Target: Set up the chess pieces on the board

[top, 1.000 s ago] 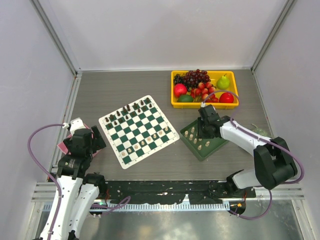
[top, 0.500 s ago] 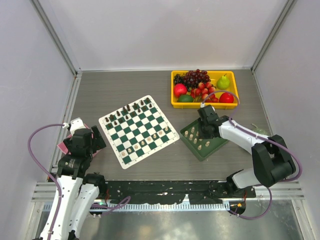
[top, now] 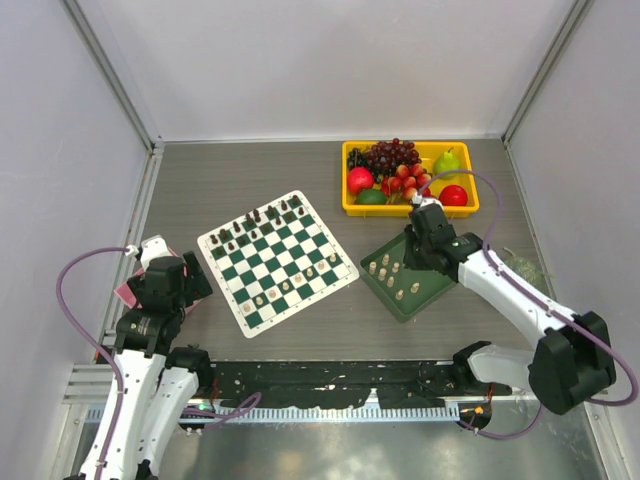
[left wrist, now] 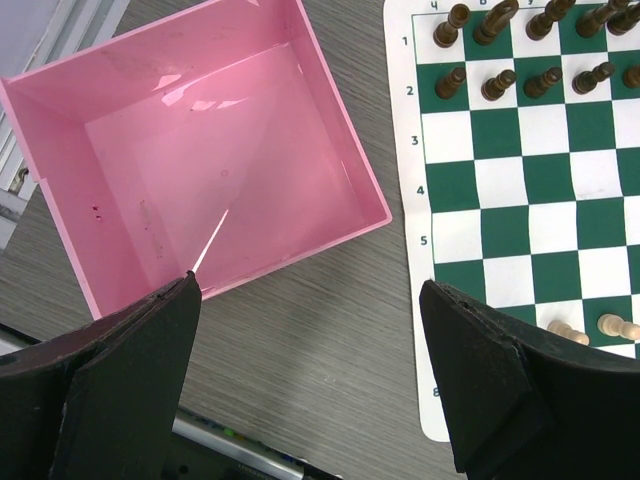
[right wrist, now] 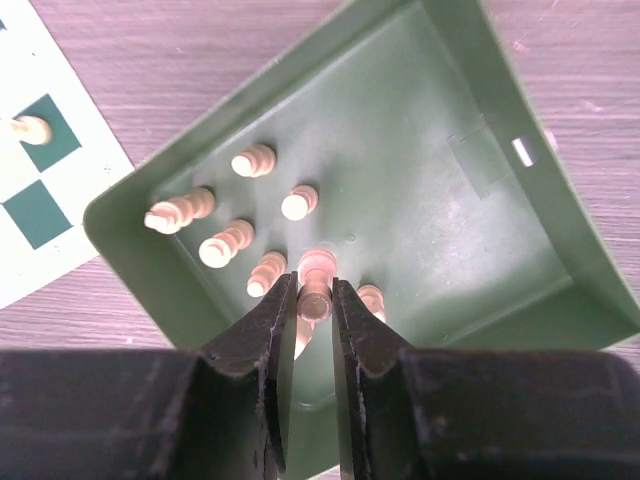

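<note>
Several cream chess pieces (right wrist: 225, 245) stand in a dark green tray (right wrist: 470, 250), which lies right of the board (top: 277, 262). My right gripper (right wrist: 314, 300) has risen above the tray and is shut on one cream piece (right wrist: 317, 270), pinching its top between both fingers. From above, the right gripper (top: 410, 260) hangs over the tray (top: 432, 290). Dark pieces (top: 255, 218) fill the board's far rows and a few cream pieces (top: 300, 278) stand on its near rows. My left gripper (left wrist: 308, 290) is wide open over bare table between a pink box (left wrist: 200, 150) and the board's edge (left wrist: 430, 300).
A yellow tray (top: 400, 210) with grapes, apples and a pear sits behind the green tray. The pink box (top: 128, 292) rests at the left edge beside my left arm. Grey walls close in the table on three sides.
The right gripper's fingers have closed onto a cream piece in the green tray, and the right arm has shifted a little to the right. The left arm has not moved.
</note>
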You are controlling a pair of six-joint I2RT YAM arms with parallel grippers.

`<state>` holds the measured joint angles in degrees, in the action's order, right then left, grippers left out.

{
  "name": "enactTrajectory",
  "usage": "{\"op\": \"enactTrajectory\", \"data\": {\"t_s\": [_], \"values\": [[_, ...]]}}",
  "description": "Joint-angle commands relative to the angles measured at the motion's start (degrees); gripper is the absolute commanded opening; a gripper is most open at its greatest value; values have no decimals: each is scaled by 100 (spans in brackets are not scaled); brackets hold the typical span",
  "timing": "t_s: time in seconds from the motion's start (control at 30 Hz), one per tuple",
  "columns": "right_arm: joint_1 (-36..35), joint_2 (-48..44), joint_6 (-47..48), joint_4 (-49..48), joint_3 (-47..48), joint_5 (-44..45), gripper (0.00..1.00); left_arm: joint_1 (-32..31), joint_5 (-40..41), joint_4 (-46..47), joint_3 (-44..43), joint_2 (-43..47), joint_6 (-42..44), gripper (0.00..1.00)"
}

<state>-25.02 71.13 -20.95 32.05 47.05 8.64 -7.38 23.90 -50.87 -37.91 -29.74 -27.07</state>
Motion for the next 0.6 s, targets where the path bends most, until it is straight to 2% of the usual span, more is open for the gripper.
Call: {"op": "enactTrajectory", "data": {"t_s": [0.0, 0.27, 0.43, 0.57], "values": [[-143, -478, -41, 327, 436, 260, 17, 35, -43, 139, -102, -32, -44, 99], [-1154, -311, -321, 451, 1130, 296, 17, 35, -43, 139, -102, 3, -44, 99], [-1830, 189, -541, 197, 1351, 191, 17, 35, -43, 130, -85, 21, -53, 99], [-2060, 716, -568, -93, 1403, 59, 18, 34, -61, 130, -85, 29, -44, 99]]}}
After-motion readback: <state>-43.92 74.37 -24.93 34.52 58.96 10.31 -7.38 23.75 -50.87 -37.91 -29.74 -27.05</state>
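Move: The right hand already holds a pale chess piece over the green tray, whose middle is about 2 cm ahead and 2 cm to its right, some 7 cm below. The empty near-right corner square of the board lies about 16 cm left, 3 cm ahead and 8 cm below; the corner pawn, the nearest on the board, is about 18 cm left and 6 cm ahead. From the idle left hand, that square is some 39 cm right, 6 cm ahead and 13 cm down. Rising first by some 5 cm, then swinging left, the right hand carries the pinched piece out of the tray towards the board's near-right corner, about 11 cm leftward in all, drifting back slightly and just starting to sink at the end. The wrist turns about 15 degrees counter-clockwise on the way, and the fingers keep their grip. ##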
